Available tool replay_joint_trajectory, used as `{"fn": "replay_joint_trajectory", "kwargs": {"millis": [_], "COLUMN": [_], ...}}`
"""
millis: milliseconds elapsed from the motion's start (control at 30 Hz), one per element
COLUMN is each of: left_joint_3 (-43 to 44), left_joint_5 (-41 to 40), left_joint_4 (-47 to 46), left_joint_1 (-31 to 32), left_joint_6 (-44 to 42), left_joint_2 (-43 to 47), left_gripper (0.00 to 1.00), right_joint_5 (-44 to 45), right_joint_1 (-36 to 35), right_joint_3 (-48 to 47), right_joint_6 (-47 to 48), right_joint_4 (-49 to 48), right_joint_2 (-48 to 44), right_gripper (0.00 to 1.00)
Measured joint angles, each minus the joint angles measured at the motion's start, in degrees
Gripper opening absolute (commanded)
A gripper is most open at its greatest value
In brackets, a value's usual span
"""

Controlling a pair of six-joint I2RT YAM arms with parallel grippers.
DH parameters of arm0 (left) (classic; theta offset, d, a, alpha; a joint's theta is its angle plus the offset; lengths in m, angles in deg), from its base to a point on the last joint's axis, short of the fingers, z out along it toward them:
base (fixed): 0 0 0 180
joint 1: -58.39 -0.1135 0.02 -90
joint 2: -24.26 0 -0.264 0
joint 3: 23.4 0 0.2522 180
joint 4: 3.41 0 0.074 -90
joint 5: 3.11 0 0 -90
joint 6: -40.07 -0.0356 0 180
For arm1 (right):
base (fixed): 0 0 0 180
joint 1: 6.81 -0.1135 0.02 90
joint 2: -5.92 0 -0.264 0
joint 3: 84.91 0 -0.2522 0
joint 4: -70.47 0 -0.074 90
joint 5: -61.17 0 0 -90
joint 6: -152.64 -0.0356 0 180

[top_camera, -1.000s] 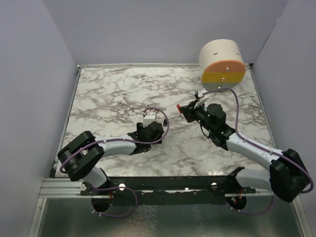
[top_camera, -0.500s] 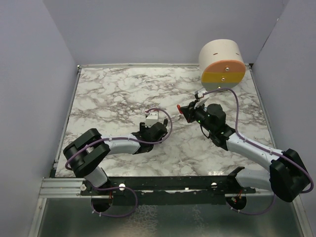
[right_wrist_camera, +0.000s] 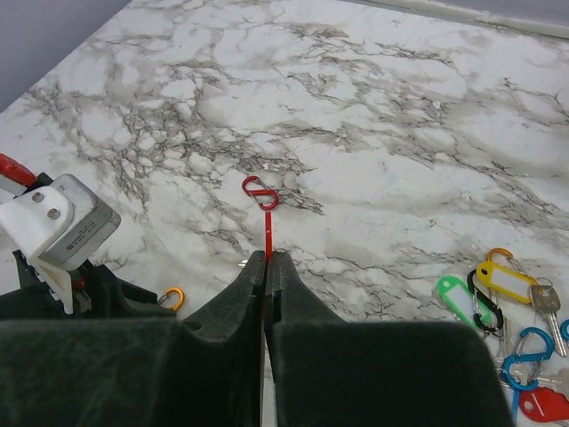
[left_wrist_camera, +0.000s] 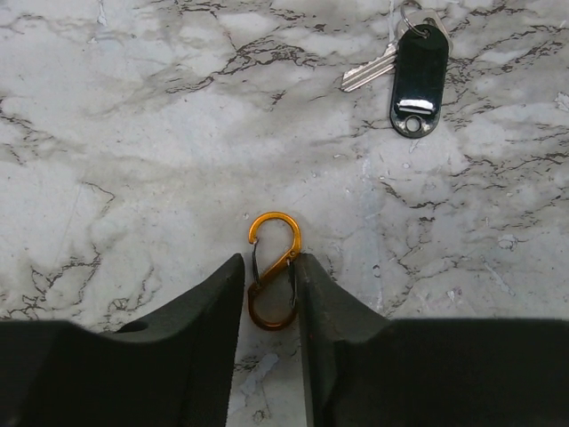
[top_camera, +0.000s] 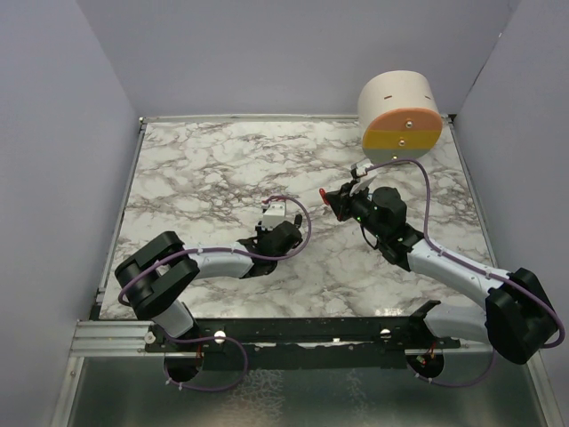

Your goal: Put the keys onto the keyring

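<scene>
An orange S-shaped wire clip (left_wrist_camera: 272, 269), a loop of the keyring kind, lies flat on the marble between my left gripper's (left_wrist_camera: 269, 262) fingers. The jaws stand narrowly open: the right finger touches the clip and a sliver of gap shows at the left finger. My right gripper (right_wrist_camera: 267, 255) is shut on a flat red tag (right_wrist_camera: 267, 233) seen edge-on, with a red S-clip (right_wrist_camera: 260, 191) at its far end, held above the table. A bunch of keys (right_wrist_camera: 498, 307) with green, yellow, blue and red tags lies to the right. A metal key on a black tag (left_wrist_camera: 418, 76) lies ahead of the left gripper.
A beige drum with an orange and yellow face (top_camera: 400, 116) stands at the back right corner. The left wrist's grey camera block (right_wrist_camera: 58, 222) sits close to the right gripper's left side. Grey walls close the table (top_camera: 204, 160) at the left, back and right.
The left wrist has shifted slightly right and its jaws have narrowed around the orange clip. The right arm has held still with the red tag.
</scene>
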Motion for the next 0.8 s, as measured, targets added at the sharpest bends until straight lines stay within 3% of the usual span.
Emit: {"fn": "replay_joint_trajectory", "kwargs": {"millis": [133, 300, 600, 800], "left_joint_3": [0.0, 0.0, 0.0, 1.6], "left_joint_5": [0.0, 0.0, 0.2, 0.2], "left_joint_4": [0.0, -0.5, 0.8, 2.4], "left_joint_1": [0.0, 0.3, 0.3, 0.3], "left_joint_6": [-0.1, -0.7, -2.2, -4.7], "left_joint_2": [0.0, 0.0, 1.4, 6.9], "left_gripper": [0.08, 0.00, 0.00, 0.00], "right_joint_5": [0.0, 0.0, -0.1, -1.5], "right_joint_1": [0.0, 0.0, 0.0, 0.0], "right_joint_3": [0.0, 0.0, 0.0, 1.3], "right_joint_6": [0.0, 0.0, 0.0, 0.5], "right_joint_4": [0.0, 0.0, -0.1, -1.8], "right_joint_2": [0.0, 0.0, 0.5, 1.0], "right_gripper": [0.01, 0.01, 0.01, 0.01]}}
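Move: The orange S-shaped clip lies flat on the table between the left hand's part-open fingertips, its middle some 1 cm ahead, level sideways, and 1 cm below. From the left hand, the black-tagged key lies about 8 cm ahead and 6 cm to the right, and the red S-clip about 14 cm ahead and 1 cm to the right, both about 2 cm lower. From the right hand, the orange clip is some 13 cm to the left, 4 cm back and 16 cm below. Staying down over the orange S-clip, the left hand closes its fingers from about a third open until they stop short of shut, pinching the clip across its middle with the fingertips. It holds there for a moment, then goes almost straight up, slowly at first and then faster, about 4 cm away from the table, keeping the pinch with hardly any turn of the wrist. ##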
